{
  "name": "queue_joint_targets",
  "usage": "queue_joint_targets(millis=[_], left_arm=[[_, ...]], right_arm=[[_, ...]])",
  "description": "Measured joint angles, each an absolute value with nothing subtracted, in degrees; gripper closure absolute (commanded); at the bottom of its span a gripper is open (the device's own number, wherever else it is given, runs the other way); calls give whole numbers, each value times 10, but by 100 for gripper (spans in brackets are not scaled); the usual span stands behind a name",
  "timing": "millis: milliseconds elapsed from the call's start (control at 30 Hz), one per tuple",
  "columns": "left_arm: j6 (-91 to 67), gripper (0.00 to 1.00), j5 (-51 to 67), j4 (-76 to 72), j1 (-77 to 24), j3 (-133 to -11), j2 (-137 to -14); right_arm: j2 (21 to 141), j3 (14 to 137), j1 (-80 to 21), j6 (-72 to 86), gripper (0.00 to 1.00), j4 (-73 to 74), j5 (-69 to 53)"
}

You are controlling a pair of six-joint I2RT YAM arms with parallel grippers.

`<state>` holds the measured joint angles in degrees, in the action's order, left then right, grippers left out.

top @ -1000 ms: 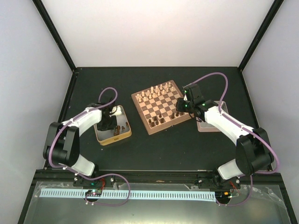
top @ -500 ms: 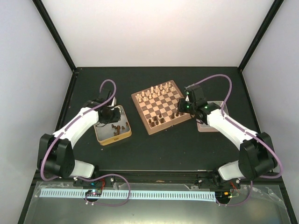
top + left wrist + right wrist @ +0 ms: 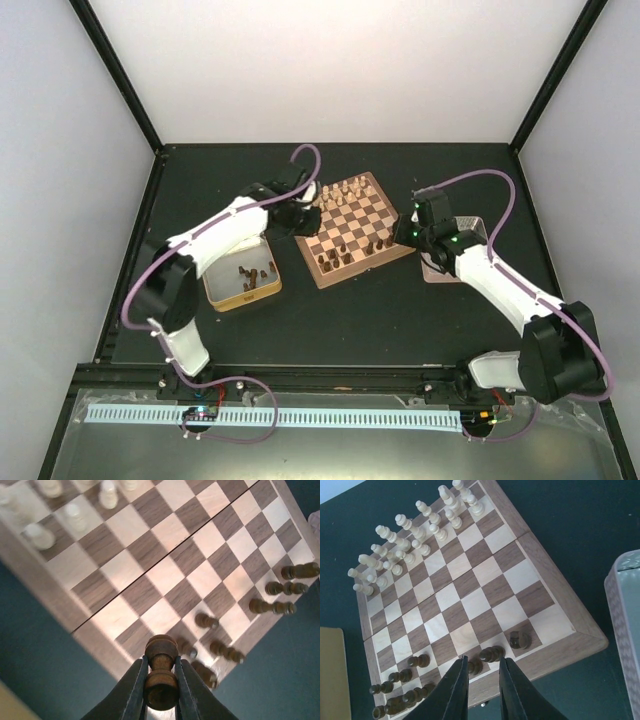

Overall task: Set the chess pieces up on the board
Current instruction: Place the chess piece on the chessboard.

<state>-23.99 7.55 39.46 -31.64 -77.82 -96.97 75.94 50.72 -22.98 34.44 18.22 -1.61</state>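
Observation:
My left gripper is shut on a dark-brown chess piece, held above the near-left rim of the board. In the top view this gripper hangs at the board's left edge. Several dark chess pieces stand along the near rows. My right gripper hovers open just off the board's near-right edge, with nothing between its fingers. More dark pieces lie in the left tin.
Pale cream chessmen fill the board's far rows. A yellow-rimmed tin sits left of the board. A pinkish tin sits right of it, under my right arm. Black posts frame the table's back corners.
My left arm swung from over the left tin to the board's left edge, carrying a dark piece. My right gripper drew back a little from the board's right corner.

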Motion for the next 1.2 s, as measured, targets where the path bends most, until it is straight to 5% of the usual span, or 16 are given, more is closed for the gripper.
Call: queue_joint_targets(millis=[333, 700, 1000, 1200], left_arm=[[-230, 83, 38, 420, -342, -882, -1127], [-212, 71, 31, 441, -342, -899, -1178], [-215, 61, 31, 442, -335, -893, -1157], [-257, 60, 26, 398, -281, -787, -999]], right_arm=[[744, 491, -216, 344, 81, 183, -15], [755, 500, -213, 333, 73, 190, -34], [821, 585, -217, 303, 63, 209, -94], [920, 695, -263, 265, 53, 234, -110]])
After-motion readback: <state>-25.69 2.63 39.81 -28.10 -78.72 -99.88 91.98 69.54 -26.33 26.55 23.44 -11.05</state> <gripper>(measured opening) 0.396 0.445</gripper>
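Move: The dark piece is still held in the left gripper. Its place, a free spot near the board's left edge just on the near side of the seam, lies some 2 cm ahead, 2 cm right and 11 cm below. Around 10 cm below the hand, the nearer dark pawn stands about 1 cm back and 5 cm right, the farther one level and 7 cm right, and the nearest white pawn 8 cm straight ahead. From the right hand the spot is about 3 cm ahead and 16 cm left. Bring the left gripper down about 9 cm onto the board, easing forward and right at first, tilting its left side up some 10 degrees; open the fingers to let go of the dark piece, then rise roughly 7 cm and swing left off the board. As it leaves, sweep the empty right gripper left and a little forward over the board, opening and turning counter-clockwise. ##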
